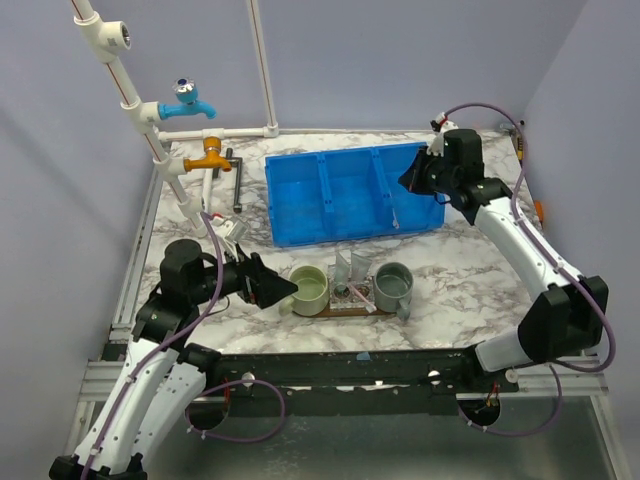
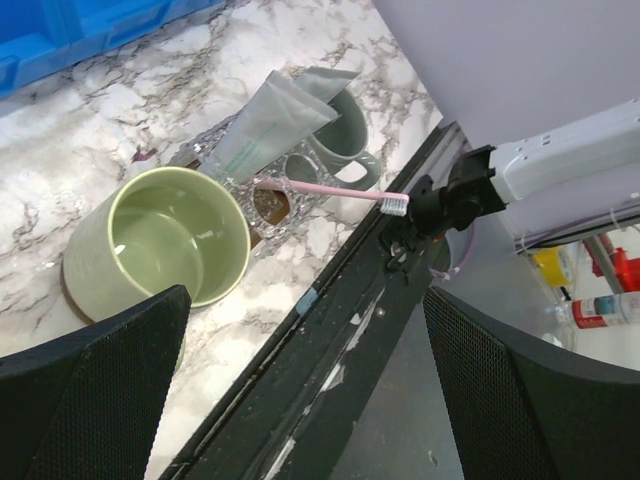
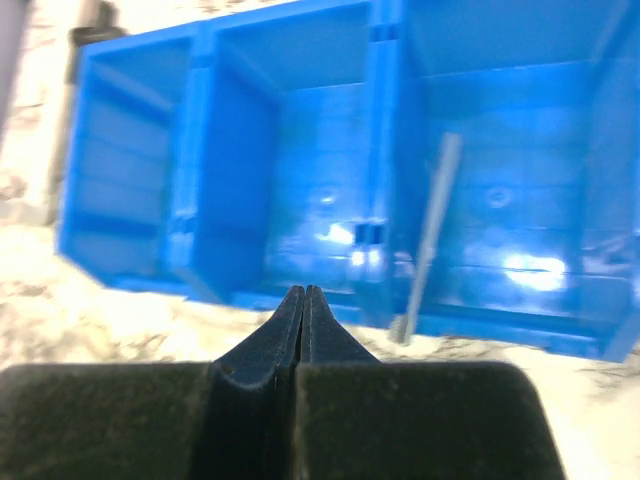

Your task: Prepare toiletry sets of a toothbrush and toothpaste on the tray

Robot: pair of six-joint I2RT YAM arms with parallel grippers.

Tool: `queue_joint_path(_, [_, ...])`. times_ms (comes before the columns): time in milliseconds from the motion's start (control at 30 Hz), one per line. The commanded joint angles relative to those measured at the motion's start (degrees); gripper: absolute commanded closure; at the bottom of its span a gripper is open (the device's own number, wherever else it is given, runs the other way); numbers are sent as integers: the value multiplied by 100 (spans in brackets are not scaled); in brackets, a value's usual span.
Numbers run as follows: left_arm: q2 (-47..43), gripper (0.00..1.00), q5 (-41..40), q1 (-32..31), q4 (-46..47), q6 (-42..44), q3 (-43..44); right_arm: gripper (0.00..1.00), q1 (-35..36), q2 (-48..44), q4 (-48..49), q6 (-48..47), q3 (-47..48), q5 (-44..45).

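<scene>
The dark-brown tray (image 1: 350,311) lies near the table's front edge. It carries a light-green cup (image 1: 308,290), a clear glass (image 1: 350,283) and a grey-green mug (image 1: 393,287). In the glass stand a whitish toothpaste tube (image 2: 275,115) and a pink toothbrush (image 2: 330,190), whose bristled head sticks out toward the table's front rail. My left gripper (image 1: 283,289) stands open and empty just left of the light-green cup (image 2: 165,245). My right gripper (image 3: 303,295) is shut on nothing, above the right end of the blue bin (image 3: 240,150). A light-blue toothbrush (image 3: 430,235) lies in the bin's right compartment.
White pipes with a blue tap (image 1: 188,100) and an orange tap (image 1: 210,155) rise at the back left. A grey metal tool (image 1: 237,180) lies left of the blue bin (image 1: 340,190). The black front rail (image 2: 330,330) runs along the near edge.
</scene>
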Motion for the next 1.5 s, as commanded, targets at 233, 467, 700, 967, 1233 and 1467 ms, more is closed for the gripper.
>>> queue_joint_path(233, [119,1,454,22,746,-611,112,100,695,-969,251,459,-244,-207])
queue_joint_path(467, [-22,1,371,22,499,-499,92,98,691,-764,-6,369,-281,727])
queue_joint_path(700, [-147,1,302,22,248,-352,44,80,686,-479,-332,237,-79,1659])
queue_joint_path(967, [-203,1,215,22,66,-176,25,66,682,129,-646,36,-3,2230])
queue_joint_path(1233, [-244,1,127,22,-126,21,-12,57,601,576,-485,33,-129,2330])
queue_joint_path(1467, [-277,1,83,22,-166,85,-60,57,376,1004,-347,16,-76,2229])
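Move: The right hand hangs shut and empty over the tray, with the loose toothbrush in the right-hand compartment about 8 cm ahead of it, 4 cm to its right and 18 cm below. The divider beside the toothbrush is some 8 cm ahead, 1 cm left; the grey mug stands about 15 cm back and 2 cm right, the clear holder 15 cm back and 8 cm left. From the left hand the toothbrush lies roughly 29 cm ahead, 28 cm right. The right hand first swings back and left about 5 cm each way while rising nearly 6 cm, fingers still shut and empty, then turns round and comes down some 14 cm, going right and forward towards the toothbrush. On the way down the fingers open from shut to a bit under half, and the wrist turns some 20 degrees, tipping down and clockwise, so the gap lines up over the toothbrush without reaching it. ##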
